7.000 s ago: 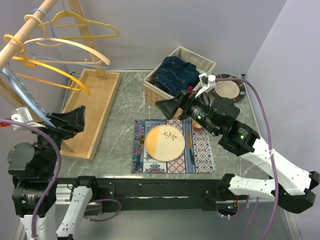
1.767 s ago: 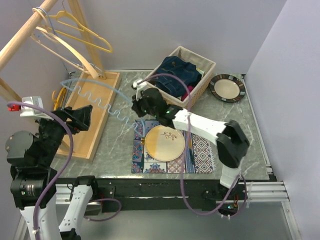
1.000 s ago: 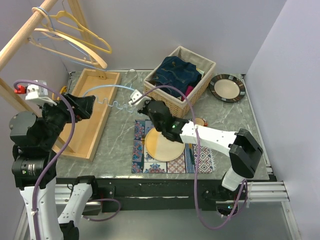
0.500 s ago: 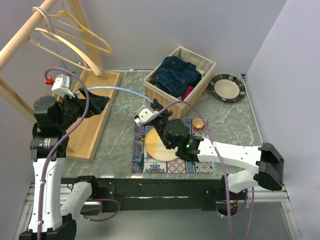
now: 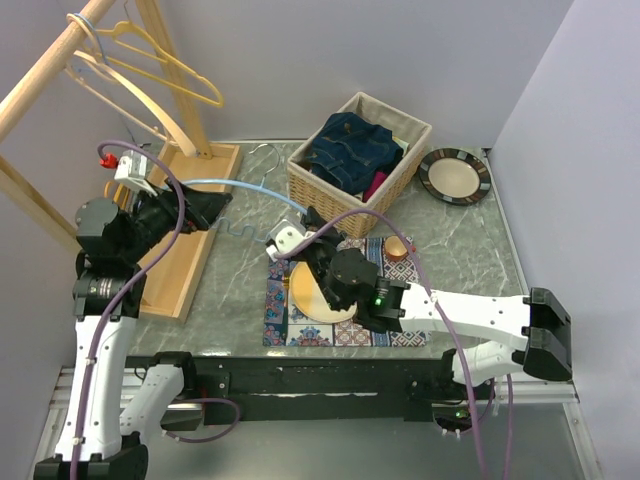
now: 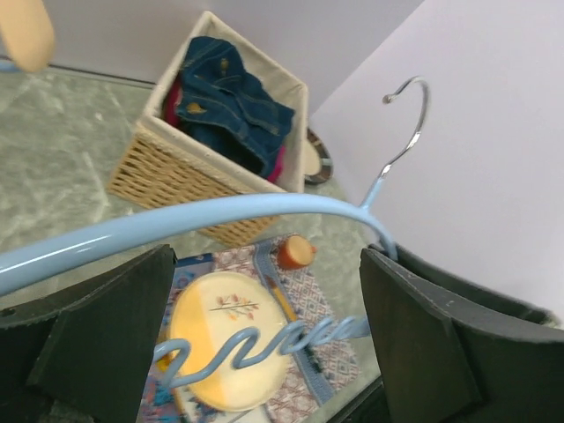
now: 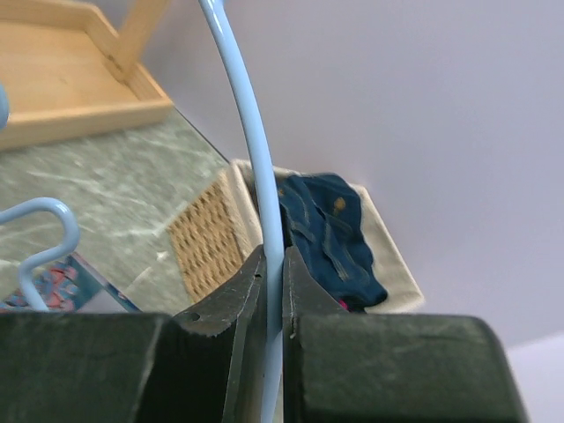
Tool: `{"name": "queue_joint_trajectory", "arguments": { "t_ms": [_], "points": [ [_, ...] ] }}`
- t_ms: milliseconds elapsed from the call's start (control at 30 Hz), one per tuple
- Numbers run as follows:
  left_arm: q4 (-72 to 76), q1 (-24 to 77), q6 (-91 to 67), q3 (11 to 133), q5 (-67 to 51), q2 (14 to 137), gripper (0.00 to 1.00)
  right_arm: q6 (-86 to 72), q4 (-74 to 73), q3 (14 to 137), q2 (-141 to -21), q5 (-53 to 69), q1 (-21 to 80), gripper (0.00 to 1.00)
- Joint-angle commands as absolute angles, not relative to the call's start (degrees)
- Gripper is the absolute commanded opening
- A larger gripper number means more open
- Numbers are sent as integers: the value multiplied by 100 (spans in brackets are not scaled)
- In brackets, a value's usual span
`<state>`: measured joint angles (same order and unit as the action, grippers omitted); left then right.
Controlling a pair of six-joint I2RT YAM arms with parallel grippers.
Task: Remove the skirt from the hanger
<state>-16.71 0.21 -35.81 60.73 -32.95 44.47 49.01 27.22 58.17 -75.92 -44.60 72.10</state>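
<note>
A light-blue hanger [image 5: 250,187] with a wavy lower bar hangs bare over the table. My right gripper [image 5: 306,222] is shut on its right arm; the right wrist view shows the blue hanger rod [image 7: 242,106] pinched between the fingers [image 7: 280,282]. My left gripper [image 5: 212,207] is open at the hanger's left end. In the left wrist view the hanger [image 6: 220,216] crosses the wide gap between the jaws [image 6: 264,335] without being clamped. The dark denim skirt [image 5: 352,150] lies crumpled in the wicker basket [image 5: 310,188], also seen from both wrists [image 6: 231,97] [image 7: 330,233].
A wooden rack [image 5: 60,60] with yellow and wooden hangers stands back left over a wooden tray [image 5: 185,270]. A yellow plate [image 5: 310,295] sits on a patterned placemat [image 5: 400,320], a small orange cup [image 5: 398,249] beside it. A dark-rimmed plate [image 5: 456,175] lies back right.
My left gripper has swung right toward the hanger's left end and narrowed slightly. The right gripper has closed on the hanger.
</note>
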Motion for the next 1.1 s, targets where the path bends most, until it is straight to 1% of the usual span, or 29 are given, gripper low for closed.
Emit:
{"name": "queue_joint_trajectory", "arguments": {
  "t_ms": [0,100,233,367,467,667,767,833,867,900,933,967,1000,1033,1067],
  "points": [
    [-766,228,-4980,5933,-3543,4308,90,4939,3348,6249,-7909,-4754,7286,0],
    [-415,316,-5639,5758,-3244,4114,92,4896,3366,6372,-8059,-4808,7312,0],
    [-886,343,-5959,5836,-2717,4131,94,4842,3401,6573,-8173,-4895,7348,0],
    [-906,369,-6108,5731,-2338,4078,95,5045,3595,6662,-8244,-4905,7400,0],
    [-485,369,-6572,5310,-2215,3982,92,5045,3682,6697,-8227,-4869,7505,0],
    [412,395,-7074,4949,-2048,3981,85,5273,3963,6530,-8261,-4799,7760,0],
    [492,457,-7119,4966,-2039,4078,75,5361,4017,6530,-8332,-4860,7892,0],
    [518,518,-7163,4940,-2013,4113,63,5335,4017,6557,-8367,-4913,7971,0],
    [579,536,-7241,4861,-2030,4105,56,5283,3964,6574,-8411,-4922,7998,0],
    [684,554,-7286,4826,-2056,4113,41,5239,3929,6600,-8411,-4931,8042,0],
    [712,562,-7330,4790,-2083,4096,35,5203,3894,6609,-8420,-4939,8059,0],
    [738,562,-7382,4790,-2092,4096,24,5064,3789,6601,-8420,-4931,8086,0],
    [712,571,-7400,4807,-2083,4087,19,4967,3727,6592,-8411,-4939,8103,2],
    [668,571,-7426,4860,-2066,4061,12,4835,3640,6583,-8385,-4931,8130,8],
    [633,571,-7435,4895,-2057,4061,1,4503,3386,6574,-8315,-4861,8121,11]
  ]
}}
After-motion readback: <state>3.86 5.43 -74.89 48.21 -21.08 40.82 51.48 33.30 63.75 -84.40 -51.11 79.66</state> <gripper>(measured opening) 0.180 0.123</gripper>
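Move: The left hand is open; the bar of the blue hanger, by its neck, lies about 4 cm ahead, 6 cm to the right and 2 cm above. The right hand still grips the hanger's far end, with the left gripper some 15 cm to its left, level fore and aft and about 3 cm above. From the right hand the basket is roughly 26 cm ahead, 14 cm right and 28 cm below; the plate is about 3 cm back, 5 cm right and 36 cm below. Leftward by about 5 cm, and later some 3 cm back as well, the right hand keeps its grip and brings the hanger to the left gripper, dipping slightly and recovering on the way. The left hand mostly waits in place, rising about 2 cm and rolling some 35 degrees so that its left side drops, then closes its wide-open fingers to pinch the hanger's bar near the neck. ##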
